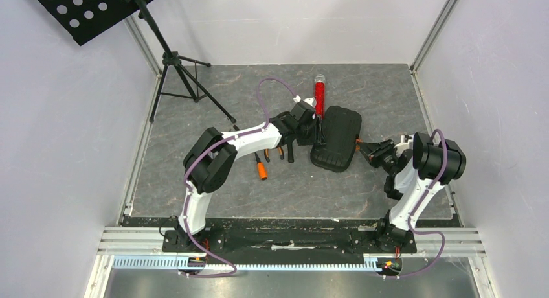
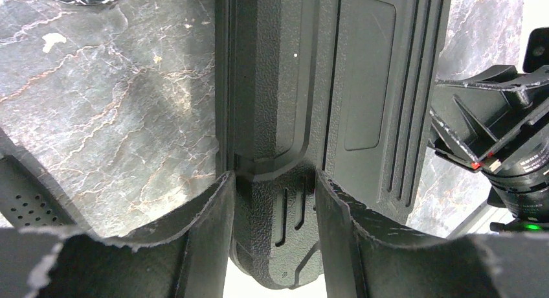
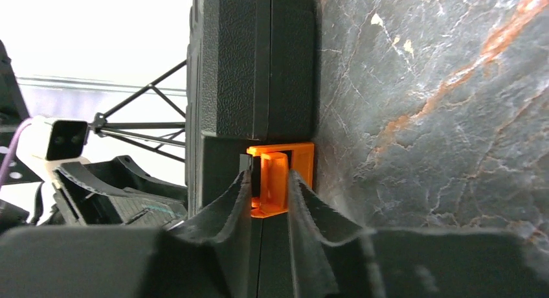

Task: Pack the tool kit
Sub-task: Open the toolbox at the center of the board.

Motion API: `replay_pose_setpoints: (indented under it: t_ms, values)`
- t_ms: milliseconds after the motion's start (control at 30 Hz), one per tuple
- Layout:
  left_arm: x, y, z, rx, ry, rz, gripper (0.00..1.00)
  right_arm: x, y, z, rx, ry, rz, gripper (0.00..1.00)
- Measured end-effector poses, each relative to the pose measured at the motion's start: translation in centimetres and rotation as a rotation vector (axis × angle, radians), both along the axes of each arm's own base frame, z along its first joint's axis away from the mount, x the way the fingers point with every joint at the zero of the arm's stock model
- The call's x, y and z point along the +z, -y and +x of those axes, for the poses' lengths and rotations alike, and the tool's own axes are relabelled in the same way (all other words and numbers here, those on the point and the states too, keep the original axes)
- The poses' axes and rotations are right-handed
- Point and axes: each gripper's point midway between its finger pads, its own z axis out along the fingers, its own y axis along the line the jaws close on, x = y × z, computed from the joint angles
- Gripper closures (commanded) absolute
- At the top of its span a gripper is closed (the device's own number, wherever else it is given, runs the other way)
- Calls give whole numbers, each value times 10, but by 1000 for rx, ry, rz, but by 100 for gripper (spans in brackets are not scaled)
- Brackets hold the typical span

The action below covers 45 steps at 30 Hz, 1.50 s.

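The tool kit's black ribbed case (image 1: 336, 137) lies closed on the grey mat. My left gripper (image 1: 315, 126) is at the case's left edge; in the left wrist view its jaws (image 2: 275, 188) are shut on a textured black block of the case (image 2: 311, 84). My right gripper (image 1: 361, 144) is at the case's right edge. In the right wrist view its jaws (image 3: 268, 176) pinch the orange latch (image 3: 278, 188) on the case's seam (image 3: 252, 65). Loose orange-and-black tools (image 1: 261, 170) lie on the mat under the left arm.
A red cylindrical tube (image 1: 319, 91) lies just behind the case. A black tripod stand (image 1: 181, 71) with a perforated tray stands at the back left. Metal frame rails edge the mat on both sides.
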Motion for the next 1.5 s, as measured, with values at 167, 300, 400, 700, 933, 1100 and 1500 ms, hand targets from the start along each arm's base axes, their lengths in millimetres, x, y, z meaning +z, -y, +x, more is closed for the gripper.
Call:
replay_pose_setpoints:
  t_ms: [167, 300, 400, 700, 933, 1100, 1500]
  values:
    - [0, -3, -1, 3, -8, -5, 47, 6, 0, 4, -20, -4, 74, 100]
    - [0, -6, -6, 3, -21, -11, 47, 12, -1, 3, -18, 3, 80, 100]
    - [3, -6, -11, -4, -33, -28, 45, 27, -1, 5, -10, 57, 45, 100]
    - [10, -8, -36, -11, -102, -94, 27, 83, 4, 17, 65, 192, -278, 100]
    - [6, -19, -63, -5, -164, -101, 23, 141, 39, 43, 12, 218, -653, 100]
    - [40, -36, -70, 29, -113, -152, 22, 164, 35, 48, 20, 187, -907, 100]
    - [122, -97, -77, 139, 102, -183, 22, 151, -4, 27, 94, 93, -1323, 100]
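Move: The orange latch on the toolbox's right side sits between the right fingertips, about 1 cm to their left and level with them. The toolbox's middle lies some 8 cm left and 1 cm ahead of the right hand. The red tube's middle is roughly 16 cm ahead and 12 cm left of it. From the left hand, already at the box's left rim, the toolbox's middle is about 5 cm right, 1 cm ahead and 3 cm lower; the hammer lies some 10 cm left, 1 cm ahead. The right fingers close on the orange latch and haul it up some 15 cm, drifting a few centimetres forward, while the wrist rolls about 75 degrees, its left side going down, until the fingers point down at the toolbox. The left hand first draws back along the toolbox's left rim, opens wider and comes free, then rises about 12 cm and swings some 10 cm to the left, away from the toolbox. ##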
